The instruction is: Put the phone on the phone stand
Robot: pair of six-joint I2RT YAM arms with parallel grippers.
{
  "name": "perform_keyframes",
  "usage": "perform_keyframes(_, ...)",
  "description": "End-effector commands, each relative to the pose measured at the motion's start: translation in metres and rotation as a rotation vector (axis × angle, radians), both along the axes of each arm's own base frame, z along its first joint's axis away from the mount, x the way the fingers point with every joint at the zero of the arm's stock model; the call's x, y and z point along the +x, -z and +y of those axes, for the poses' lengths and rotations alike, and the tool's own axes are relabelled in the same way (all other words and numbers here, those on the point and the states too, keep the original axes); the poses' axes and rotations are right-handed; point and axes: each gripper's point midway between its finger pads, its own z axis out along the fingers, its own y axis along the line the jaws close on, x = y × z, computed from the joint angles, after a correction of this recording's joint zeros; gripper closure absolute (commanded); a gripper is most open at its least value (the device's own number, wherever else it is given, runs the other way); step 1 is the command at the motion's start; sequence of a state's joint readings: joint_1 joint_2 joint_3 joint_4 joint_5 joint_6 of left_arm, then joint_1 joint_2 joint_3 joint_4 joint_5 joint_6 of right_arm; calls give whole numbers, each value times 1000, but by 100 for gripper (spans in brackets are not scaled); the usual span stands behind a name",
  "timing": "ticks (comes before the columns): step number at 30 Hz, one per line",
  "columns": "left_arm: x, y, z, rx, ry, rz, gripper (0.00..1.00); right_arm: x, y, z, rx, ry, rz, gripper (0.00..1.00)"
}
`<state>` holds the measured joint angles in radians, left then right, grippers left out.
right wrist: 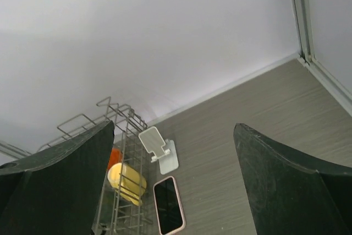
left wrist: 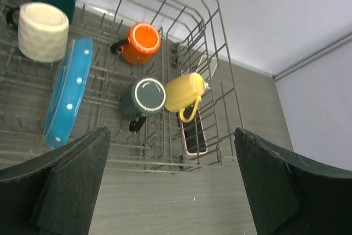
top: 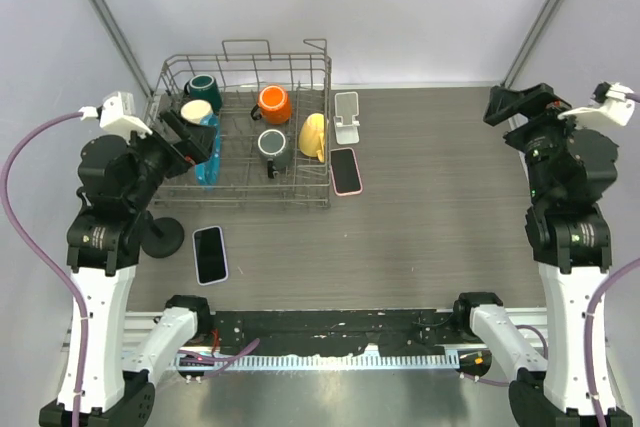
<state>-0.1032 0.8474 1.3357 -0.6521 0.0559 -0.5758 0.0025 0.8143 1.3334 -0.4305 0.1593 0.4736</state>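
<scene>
A white phone stand (top: 347, 117) stands empty on the table just right of the wire rack; it also shows in the right wrist view (right wrist: 160, 149). A pink-cased phone (top: 345, 170) lies flat face up just in front of the stand, also in the right wrist view (right wrist: 168, 205) and behind rack wires in the left wrist view (left wrist: 194, 135). A second phone in a lilac case (top: 210, 254) lies near the left arm. My left gripper (top: 187, 140) hangs open and empty over the rack's left side. My right gripper (top: 515, 107) is open and empty, raised at the far right.
A wire dish rack (top: 243, 197) at the back left holds a teal mug (top: 203, 90), a cream mug (top: 197, 110), an orange mug (top: 272, 103), a grey mug (top: 273, 147), a yellow mug (top: 313, 135) and a blue plate (top: 207, 152). A black round base (top: 160, 237) stands at the left.
</scene>
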Motion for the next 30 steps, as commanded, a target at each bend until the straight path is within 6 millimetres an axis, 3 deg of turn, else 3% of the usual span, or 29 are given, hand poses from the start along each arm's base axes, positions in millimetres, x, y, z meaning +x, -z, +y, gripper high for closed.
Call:
perform_keyframes(1, 3, 40, -8, -26, 30, 148, 0, 22, 31, -2, 19, 14, 79, 5)
perform_keyframes(4, 4, 71, -3, -35, -15, 268, 0, 34, 50, 7, -2, -40, 159, 5)
perform_keyframes(5, 6, 88, 4, -25, -62, 330, 0, 36, 57, 19, -5, -87, 185, 5)
perform_keyframes(7, 7, 101, 13, -18, -118, 385, 0, 46, 74, 37, -7, -177, 243, 5)
perform_keyframes(11, 4, 123, 31, 23, -222, 470, 0, 54, 97, 97, -50, -342, 315, 5)
perform_keyframes(12, 2, 124, 42, 38, -278, 469, 0, 46, 101, 132, -74, -429, 319, 5)
perform_keyframes(14, -4, 129, 54, 40, -350, 479, 0, 46, 107, 153, -90, -439, 325, 5)
perform_keyframes(15, -10, 125, 66, 47, -411, 452, 0, 36, 112, 180, -107, -509, 331, 5)
perform_keyframes(18, -20, 130, 80, 29, -504, 436, 0, 34, 122, 209, -149, -531, 352, 5)
perform_keyframes(19, -25, 129, 88, 30, -548, 423, 0, 23, 127, 227, -180, -572, 366, 5)
perform_keyframes(21, -33, 130, 97, 13, -609, 442, 0, 27, 136, 232, -241, -513, 393, 5)
perform_keyframes(22, -34, 130, 103, 26, -643, 458, 0, 20, 142, 241, -281, -527, 410, 5)
perform_keyframes(26, -51, 131, 117, 33, -757, 599, 0, 29, 158, 221, -384, -362, 462, 5)
perform_keyframes(27, -56, 132, 126, 5, -815, 635, 0, 32, 159, 206, -415, -282, 464, 5)
perform_keyframes(30, -75, 135, 133, 35, -900, 788, 3, 31, 168, 190, -538, -237, 490, 5)
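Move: The pink-edged phone lies about 16 cm ahead of the right hand, 27 cm to its left and some 46 cm below. The phone stand is about 13 cm beyond that phone, nearly in line with it; the yellow mug, in the rack, is some 8 cm left of the phone and 7 cm farther out. From the left hand the pink-edged phone lies about 17 cm ahead, 27 cm right and 40 cm below. The pink-edged phone is what the right hand closes in on from high up, swinging about 25 cm left while sinking 19 cm, then easing slightly back right; its wide-open fingers tip down and turn counter-clockwise, touching nothing. The left hand, also open, drops some 13 cm, then swings left and a little back, away from that phone, turning counter-clockwise and tipping down. ##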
